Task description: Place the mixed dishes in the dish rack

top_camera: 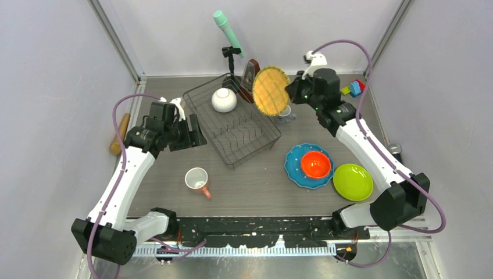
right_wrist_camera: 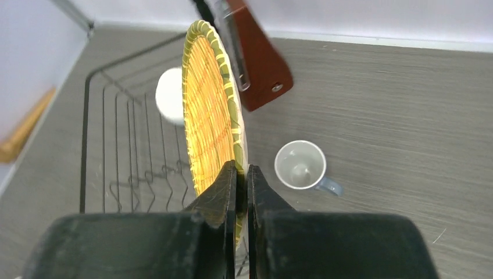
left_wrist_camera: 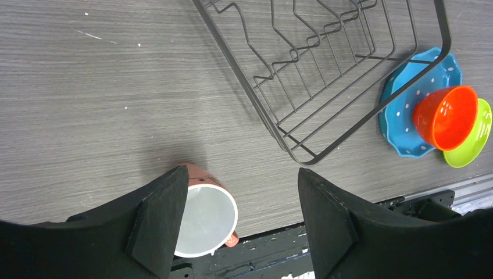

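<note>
The black wire dish rack (top_camera: 250,138) sits mid-table with a white bowl (top_camera: 224,100) in its far corner. My right gripper (top_camera: 292,92) is shut on the rim of the yellow woven-pattern plate (top_camera: 271,90), holding it on edge above the rack's far right side; in the right wrist view the plate (right_wrist_camera: 209,116) rises between the jaws. A small grey mug (right_wrist_camera: 300,165) stands below on the table. My left gripper (top_camera: 195,135) hovers open at the rack's left side, the pink mug (left_wrist_camera: 203,215) standing upright below it. An orange bowl (top_camera: 315,164) rests on the blue dotted plate (top_camera: 296,165), next to a lime green plate (top_camera: 353,181).
A brown metronome (top_camera: 250,75) stands behind the rack, close to the held plate. A wooden rolling pin (top_camera: 119,133) lies by the left wall. A teal-tipped stand (top_camera: 228,32) rises at the back. Coloured blocks (top_camera: 353,88) sit far right.
</note>
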Available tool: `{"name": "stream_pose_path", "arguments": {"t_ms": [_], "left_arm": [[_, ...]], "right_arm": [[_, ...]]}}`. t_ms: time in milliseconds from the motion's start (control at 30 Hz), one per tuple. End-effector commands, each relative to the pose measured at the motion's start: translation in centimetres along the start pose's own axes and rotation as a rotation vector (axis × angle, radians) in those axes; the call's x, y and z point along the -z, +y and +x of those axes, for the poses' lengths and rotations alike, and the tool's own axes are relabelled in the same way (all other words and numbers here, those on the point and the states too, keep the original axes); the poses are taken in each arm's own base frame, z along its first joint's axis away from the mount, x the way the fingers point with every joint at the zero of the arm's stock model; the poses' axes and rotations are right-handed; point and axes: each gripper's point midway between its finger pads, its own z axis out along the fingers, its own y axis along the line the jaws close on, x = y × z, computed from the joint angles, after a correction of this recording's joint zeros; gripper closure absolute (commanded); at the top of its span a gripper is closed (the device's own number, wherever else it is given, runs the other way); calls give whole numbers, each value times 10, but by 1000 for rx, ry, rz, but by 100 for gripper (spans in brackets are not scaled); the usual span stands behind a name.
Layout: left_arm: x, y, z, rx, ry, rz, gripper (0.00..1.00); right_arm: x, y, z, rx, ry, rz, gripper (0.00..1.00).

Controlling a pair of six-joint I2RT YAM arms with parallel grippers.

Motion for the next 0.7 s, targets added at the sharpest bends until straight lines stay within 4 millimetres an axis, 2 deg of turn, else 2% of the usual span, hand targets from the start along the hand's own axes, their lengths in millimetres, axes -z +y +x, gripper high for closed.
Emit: {"name": "stream_pose_path", "arguments": {"t_ms": [0, 67, 267, 667], "left_arm": [[2, -8, -7, -10, -59, 46, 29], [2, -8, -7, -6, -59, 51, 29], [1, -10, -10, 0, -75, 59, 30], [0, -11, -10, -1, -74, 68, 30]], "right_arm": [[3, 29, -12, 237, -4, -39, 100], [3, 45, -2, 298, 31, -73, 100], [-3, 66, 9, 458, 79, -82, 100], [-22, 80, 18, 539, 89, 14, 100]]}}
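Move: Some 19 cm to the right hand's left, level with it fore and aft and about 25 cm lower, are the middle slots of the dish rack, where the held woven plate is bound. The white bowl in the rack is roughly 15 cm ahead, 26 cm left; the brown block about 19 cm ahead, 12 cm left; the grey mug 9 cm straight ahead. For the idle left hand the slots lie around 16 cm ahead, 16 cm right, 14 cm below. Carrying the woven plate left towards the rack slots, the right hand travels about 8 cm, quick at first and then easing off, while sinking some 4 cm and drawing back slightly. It rolls its left side down by roughly 30 degrees and swings somewhat counter-clockwise, fingers still shut on the rim. ##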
